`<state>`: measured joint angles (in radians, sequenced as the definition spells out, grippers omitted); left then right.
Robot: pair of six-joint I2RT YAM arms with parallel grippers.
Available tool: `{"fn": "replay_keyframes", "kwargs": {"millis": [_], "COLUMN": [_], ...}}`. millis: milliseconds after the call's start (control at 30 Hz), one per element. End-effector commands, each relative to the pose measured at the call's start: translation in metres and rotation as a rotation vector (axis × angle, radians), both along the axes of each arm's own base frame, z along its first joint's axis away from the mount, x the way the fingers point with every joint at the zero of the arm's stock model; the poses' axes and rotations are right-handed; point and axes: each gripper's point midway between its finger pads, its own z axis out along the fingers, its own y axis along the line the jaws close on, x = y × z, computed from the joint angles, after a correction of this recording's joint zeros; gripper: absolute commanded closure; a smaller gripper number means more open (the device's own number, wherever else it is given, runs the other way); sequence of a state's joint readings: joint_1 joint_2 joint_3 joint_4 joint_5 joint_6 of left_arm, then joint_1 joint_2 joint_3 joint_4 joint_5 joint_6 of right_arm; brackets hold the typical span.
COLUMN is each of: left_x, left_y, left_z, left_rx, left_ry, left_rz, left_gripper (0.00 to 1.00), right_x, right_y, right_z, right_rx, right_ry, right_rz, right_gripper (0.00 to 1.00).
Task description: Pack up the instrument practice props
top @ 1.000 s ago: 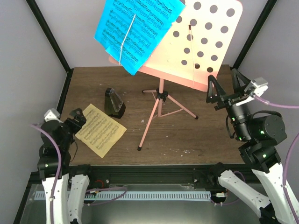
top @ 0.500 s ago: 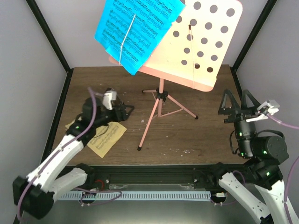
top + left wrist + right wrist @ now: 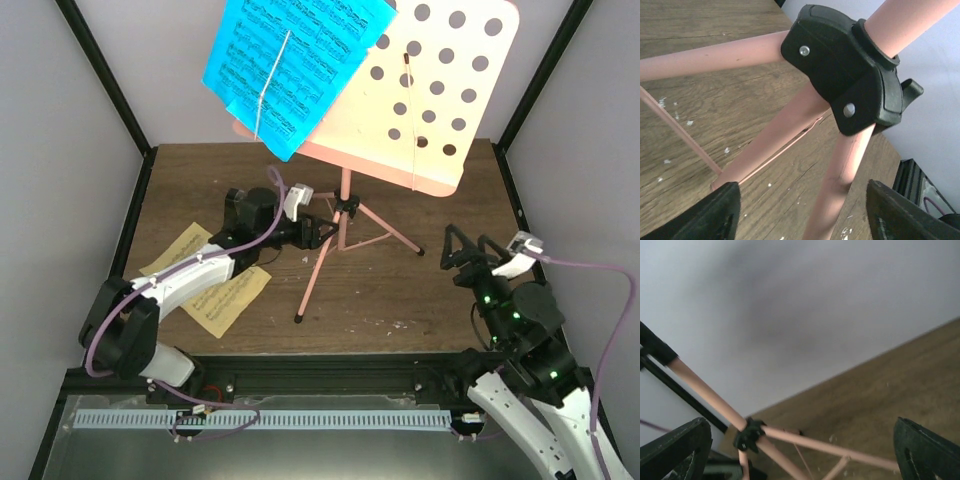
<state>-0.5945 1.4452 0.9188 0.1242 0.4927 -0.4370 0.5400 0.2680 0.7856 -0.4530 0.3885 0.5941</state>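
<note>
The pink music stand [image 3: 440,100] stands mid-table on its tripod, and a cyan sheet-music page [image 3: 285,60] leans on its hole-punched desk. A pale-yellow page [image 3: 225,295] lies flat at the left, partly under my left arm. The metronome is hidden behind that arm. My left gripper [image 3: 325,232] is open at the tripod's black hub [image 3: 845,75]. One pink leg [image 3: 840,185] runs between its fingers [image 3: 722,212] with a gap on each side. My right gripper [image 3: 465,250] is open, low at the right, facing the tripod [image 3: 748,434] from a distance.
Grey walls and black frame posts [image 3: 110,80] close in the wooden table [image 3: 400,300] on three sides. The tripod's legs spread across the table's middle. The stand's desk overhangs the back of the table. A black rail [image 3: 330,375] runs along the near edge.
My left arm swung from the table's left edge across the yellow page to the tripod hub, its jaws narrowing. My right arm dropped lower and nearer, now aimed at the tripod.
</note>
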Motion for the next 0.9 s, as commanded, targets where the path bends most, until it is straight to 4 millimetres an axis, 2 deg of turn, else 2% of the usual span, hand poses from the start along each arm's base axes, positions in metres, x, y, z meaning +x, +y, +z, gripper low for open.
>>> {"fn": "replay_keyframes", "kwargs": {"millis": [0,167,367,633,733,867], "left_x": [0.003,0.000,0.005,0.017,0.022,0.031], "left_y": [-0.020,-0.033,-0.027,0.010,0.022,0.020], "left_z": [0.026,0.018,0.012,0.007,0.009,0.011], "left_rx": [-0.077,-0.098,-0.050,0.074,0.102,0.085], "left_ry": [-0.102,-0.083,-0.109,-0.145,-0.151,-0.130], "left_rz": [-0.088,-0.162,-0.120,0.094,0.160,0.213], "left_gripper": [0.36,0.56,0.84,0.99,1.00,1.00], "right_x": [0.008,0.016,0.024,0.032,0.034,0.035], "right_y": [0.017,0.028,0.037,0.048,0.051,0.054], "right_z": [-0.033,-0.046,-0.055,-0.065,-0.067,-0.070], "right_rx": [0.021,0.017,0.005,0.003,-0.001,-0.007], "right_ry": [0.117,0.154,0.182,0.198,0.200,0.207], "right_rz": [0.064,0.097,0.120,0.149,0.157,0.165], "right_gripper": [0.00,0.00,0.00,0.00,0.00,0.00]}}
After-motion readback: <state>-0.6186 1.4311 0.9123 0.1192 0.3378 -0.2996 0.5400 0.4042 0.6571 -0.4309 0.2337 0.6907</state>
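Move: Some 3 cm to the right of the left hand, about level with it, is the upper end of the music stand's front leg. The black hub is about 3 cm farther out, 4 cm right and 4 cm higher than that hand; the metronome stands roughly 8 cm farther out, 19 cm left and lower. From the right hand, the stand's right leg lies about 18 cm ahead, 15 cm left and 20 cm below, the front-leg spot some 14 cm ahead, 26 cm left and 14 cm below. Reaching about 3 cm right, the left hand closes its fingers around the front leg just under the hub, then keeps the pinch and draws the leg nearly 4 cm back left and slightly forward, tilting a little. The right hand, wide open and empty, sinks about 8 cm while easing left and forward towards the stand, its fingers tipping down some 15 degrees. ##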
